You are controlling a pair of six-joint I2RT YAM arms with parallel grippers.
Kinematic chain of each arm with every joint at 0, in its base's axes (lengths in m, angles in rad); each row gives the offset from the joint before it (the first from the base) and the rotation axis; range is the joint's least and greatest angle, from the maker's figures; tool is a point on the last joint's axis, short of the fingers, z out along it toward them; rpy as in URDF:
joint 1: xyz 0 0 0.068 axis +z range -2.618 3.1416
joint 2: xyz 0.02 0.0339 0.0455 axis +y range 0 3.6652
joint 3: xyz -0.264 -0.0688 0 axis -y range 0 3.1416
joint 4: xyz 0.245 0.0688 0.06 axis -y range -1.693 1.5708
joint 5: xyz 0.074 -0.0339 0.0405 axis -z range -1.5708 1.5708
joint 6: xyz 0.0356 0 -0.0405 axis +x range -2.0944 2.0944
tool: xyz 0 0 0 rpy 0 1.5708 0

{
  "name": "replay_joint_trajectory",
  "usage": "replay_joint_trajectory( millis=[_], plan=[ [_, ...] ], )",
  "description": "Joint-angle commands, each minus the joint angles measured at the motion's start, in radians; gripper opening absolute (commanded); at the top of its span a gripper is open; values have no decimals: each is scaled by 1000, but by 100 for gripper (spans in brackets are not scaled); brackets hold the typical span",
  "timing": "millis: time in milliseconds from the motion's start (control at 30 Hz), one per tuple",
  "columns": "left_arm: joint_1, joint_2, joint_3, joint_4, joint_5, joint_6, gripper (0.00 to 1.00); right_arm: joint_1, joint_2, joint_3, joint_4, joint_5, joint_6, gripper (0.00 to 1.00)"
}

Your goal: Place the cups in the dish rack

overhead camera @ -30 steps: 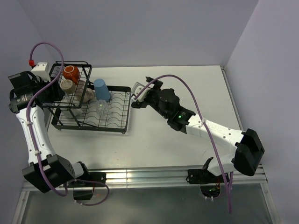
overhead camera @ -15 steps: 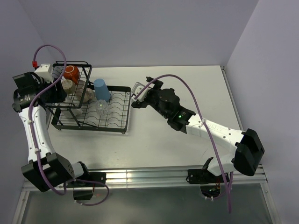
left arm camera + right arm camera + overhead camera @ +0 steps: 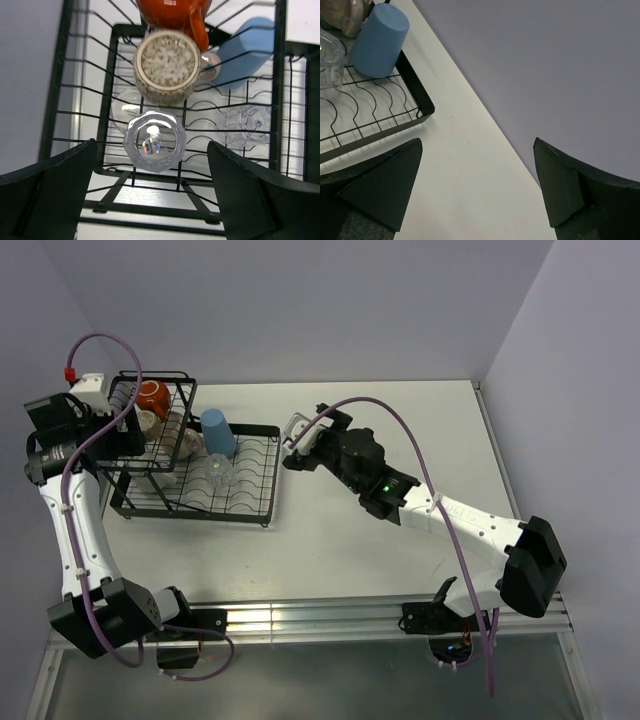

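The black wire dish rack stands at the left of the table. In the left wrist view a clear glass rests on the wires of the basket section, and my left gripper stands open around it, both fingers well apart from it. Behind the glass sit a speckled brownish cup and a dark orange cup. A blue tumbler and a second clear glass stand on the slotted tray. My right gripper hangs open and holds nothing, just right of the rack.
A pinkish mug's handle shows beside the speckled cup. The rack's near corner lies to the left of my right gripper, which is over bare white table. Grey walls close in at the back and both sides.
My left gripper has opened and let go of the clear glass, which now rests in the basket. The left wrist shifted slightly. The right arm has not moved.
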State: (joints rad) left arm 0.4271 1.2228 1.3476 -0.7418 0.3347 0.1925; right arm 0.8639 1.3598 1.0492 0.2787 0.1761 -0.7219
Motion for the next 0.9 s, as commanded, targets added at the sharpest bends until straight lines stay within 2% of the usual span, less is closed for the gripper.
replay_joint_trajectory(
  millis=[0, 133, 233, 267, 400, 467, 667, 867],
  plan=[
    [-14, -59, 116, 52, -28, -13, 99, -25, -50, 80, -12, 31, 67, 100],
    [-53, -17, 281, 12, -28, -28, 99, -68, -53, 178, -128, 33, 143, 100],
    [-141, 23, 335, 12, -80, -16, 99, -126, -53, 254, -220, 26, 225, 100],
    [-227, 30, 356, 25, -118, -8, 99, -141, -53, 273, -243, 20, 246, 100],
    [-418, 101, 404, 53, -243, -45, 99, -218, -76, 322, -329, 16, 335, 100],
    [-557, 136, 442, 47, -282, -68, 99, -256, -91, 322, -345, 20, 358, 100],
    [-819, 222, 397, 162, -329, -119, 99, -420, -148, 321, -446, -55, 525, 100],
    [-947, 322, 377, 182, -329, -217, 99, -548, -234, 201, -492, -142, 659, 100]
  ],
)
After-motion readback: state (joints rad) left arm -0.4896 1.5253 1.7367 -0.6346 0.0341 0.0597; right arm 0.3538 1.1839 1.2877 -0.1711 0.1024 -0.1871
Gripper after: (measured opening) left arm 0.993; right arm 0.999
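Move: The just-released clear glass stands upside down in the rack's upper tier, some 3 cm below the open left fingers and about 1 cm ahead. From this hand, the speckled cup is about 7 cm ahead and 3 cm right, the orange mug 12 ahead and 5 right. Down in the lower tray, the blue tumbler is roughly 12 ahead and 14 right, another glass 3 ahead and 14 right. From the right hand, the released glass is level, about 34 cm left. Lift the open left gripper clear of the glass, about 14 cm up, then swing it some 30 cm right and a little forward across the rack, sinking partway back and turning clockwise, to above the tray's right edge. Meanwhile swing the empty, open right gripper some 20 cm right, away from the rack, rising as it goes, rolling its left side up and turning clockwise. ##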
